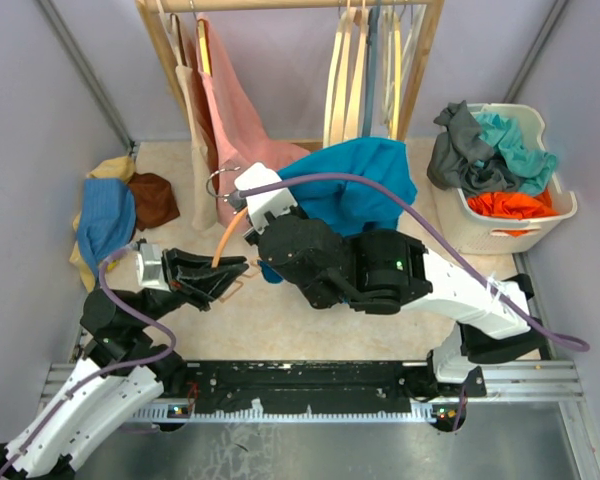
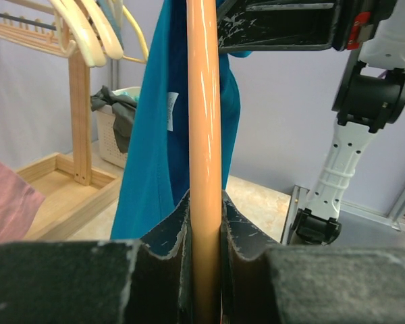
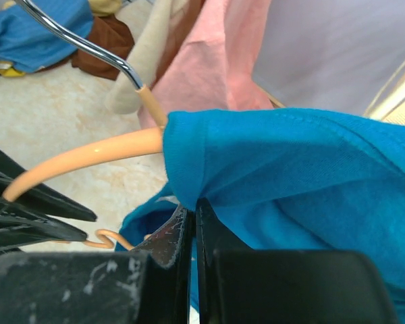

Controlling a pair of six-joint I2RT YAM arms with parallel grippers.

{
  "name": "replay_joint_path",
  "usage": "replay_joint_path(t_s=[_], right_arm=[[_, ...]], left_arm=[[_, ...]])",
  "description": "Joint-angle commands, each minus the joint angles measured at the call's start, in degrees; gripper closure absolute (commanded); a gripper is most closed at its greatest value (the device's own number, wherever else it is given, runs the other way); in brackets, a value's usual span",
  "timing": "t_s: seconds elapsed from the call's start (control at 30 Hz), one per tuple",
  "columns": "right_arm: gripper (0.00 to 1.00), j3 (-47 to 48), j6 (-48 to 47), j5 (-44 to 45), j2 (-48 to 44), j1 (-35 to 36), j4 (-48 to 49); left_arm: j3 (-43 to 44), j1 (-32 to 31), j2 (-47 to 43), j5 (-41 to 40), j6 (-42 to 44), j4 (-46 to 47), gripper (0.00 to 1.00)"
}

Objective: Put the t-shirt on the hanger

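Observation:
The orange-tan hanger (image 1: 223,246) is held up over the table, and my left gripper (image 2: 204,200) is shut on one of its curved arms (image 2: 204,121). Its metal hook (image 3: 81,44) points toward the rack, and its wavy lower bar (image 3: 108,237) shows below. The deep teal t-shirt (image 1: 365,185) is draped over the hanger's other arm, its white neck label (image 2: 171,111) showing. My right gripper (image 3: 194,206) is shut on a fold of the t-shirt (image 3: 290,169) right beside the hanger arm (image 3: 88,155). The left gripper's fingers (image 3: 27,202) sit close by.
A wooden rack (image 1: 280,6) at the back carries a pink garment (image 1: 235,110) and cream hangers (image 1: 355,70). A white basket (image 1: 555,215) of clothes stands at the right. A blue cloth (image 1: 105,220) and a brown cloth (image 1: 153,198) lie at the left.

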Motion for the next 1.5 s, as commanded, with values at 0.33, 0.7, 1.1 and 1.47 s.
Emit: replay_joint_path(t_s=[0.33, 0.7, 1.1, 1.47], right_arm=[[1.0, -1.1, 3.8, -0.7, -6.3, 0.8, -6.6], [1.0, -4.0, 2.9, -10.5, -5.2, 1.4, 3.7], [1.0, 0.7, 0.5, -10.7, -0.2, 1.5, 7.2], [0.56, 5.4, 3.8, -7.5, 0.0, 1.4, -1.4]], left_arm=[[6.8, -0.1, 0.4, 2.9, 3.4, -2.0, 1.0], [3.3, -0.1, 3.4, 2.8, 0.5, 7.4, 1.0], [0.6, -0.1, 4.2, 4.2, -2.4, 11.3, 1.0], [-2.6, -0.1, 2.2, 4.2, -5.7, 13.5, 1.0]])
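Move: The left gripper still grips the hanger's near shoulder; the hanger's neck is about 10 cm ahead of it, 5 cm right and 8 cm higher. The right fingers, shut on the blue t-shirt's collar edge, have that neck about 4 cm ahead, 2 cm left and just above. The metal hook stands about 8 cm ahead and 6 cm left of the right hand, slightly higher; the left gripper is some 7 cm back, 7 cm left and 7 cm below. With the right gripper keeping its pinch on the t-shirt's collar, draw it right about 4 cm, away from the left gripper, then sweep it back left some 6 cm and slightly back, turning it a little counter-clockwise. Then open the fingers and let go of the collar by the hanger's neck. Keep the left grip on the hanger, easing it a bit right. ##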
